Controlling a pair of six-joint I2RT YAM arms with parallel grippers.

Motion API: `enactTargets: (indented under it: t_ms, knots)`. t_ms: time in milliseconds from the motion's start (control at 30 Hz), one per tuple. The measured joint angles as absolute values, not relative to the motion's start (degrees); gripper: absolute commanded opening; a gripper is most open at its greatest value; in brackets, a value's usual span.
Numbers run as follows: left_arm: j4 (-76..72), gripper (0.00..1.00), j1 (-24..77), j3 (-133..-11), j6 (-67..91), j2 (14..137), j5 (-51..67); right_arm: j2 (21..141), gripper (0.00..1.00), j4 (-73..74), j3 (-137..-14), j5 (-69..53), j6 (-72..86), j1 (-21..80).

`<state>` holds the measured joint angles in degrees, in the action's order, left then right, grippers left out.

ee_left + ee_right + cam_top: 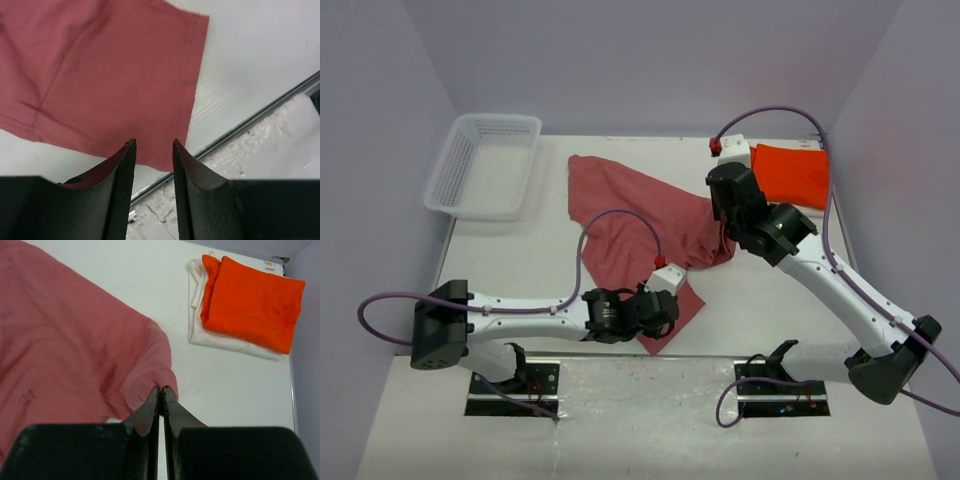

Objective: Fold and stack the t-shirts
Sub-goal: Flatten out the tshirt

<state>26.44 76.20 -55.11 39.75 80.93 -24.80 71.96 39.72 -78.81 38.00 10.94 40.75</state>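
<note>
A dusty rose-red t-shirt (620,205) lies spread across the middle of the table, with one side drawn up to the right. My right gripper (728,240) is shut on a bunched fold of its edge (161,388). My left gripper (665,310) hovers over the shirt's near corner (165,125). It is open, its fingers (125,165) apart with nothing between them. At the back right a folded bright orange t-shirt (792,175) rests on a folded white t-shirt (200,332).
A white mesh basket (445,178) stands at the back left. The table's near edge with a metal rail (240,130) runs just past the shirt's corner. Purple cables loop over both arms.
</note>
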Motion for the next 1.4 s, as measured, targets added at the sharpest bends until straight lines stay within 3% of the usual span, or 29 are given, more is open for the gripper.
enactTargets:
  t_ms: [433,1200,1400]
  knots:
    - [31.16,0.39,87.88,-55.37,49.12,92.4,-27.9,68.69,0.0,39.77,-75.48,36.25,11.84,40.75]
    - [29.47,0.41,87.88,-55.37,49.84,97.41,-27.53,67.72,0.0,39.77,-75.11,34.96,12.25,40.75]
    - [27.88,0.35,86.61,-54.48,49.41,97.49,-27.27,67.72,0.0,39.79,-74.89,34.96,12.43,40.75]
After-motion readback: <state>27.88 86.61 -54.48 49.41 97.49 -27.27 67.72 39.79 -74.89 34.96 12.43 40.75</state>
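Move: The t-shirt's near hem corner lies some 7 cm back of the left hand, about level sideways and roughly 11 cm below. From that hand, the same hem's right corner is about 4 cm ahead and 9 cm to the right, and the table's near edge is about 8 cm back and straight below sideways, both also 11 cm down. From the right hand, which holds up the shirt's right part, the near corner is about 25 cm back, 12 cm left and 30 cm below. The left hand comes back and down towards the t-shirt's near hem corner, about 6 cm back and 7 cm down in the first half, then sinks another 2 to 3 cm almost straight down, its fingers swinging some 15 degrees steeper and staying part open, with the corner between the fingertips at the end. The right hand keeps its shut fingers on the raised right part of the shirt, easing back a centimetre or two. ##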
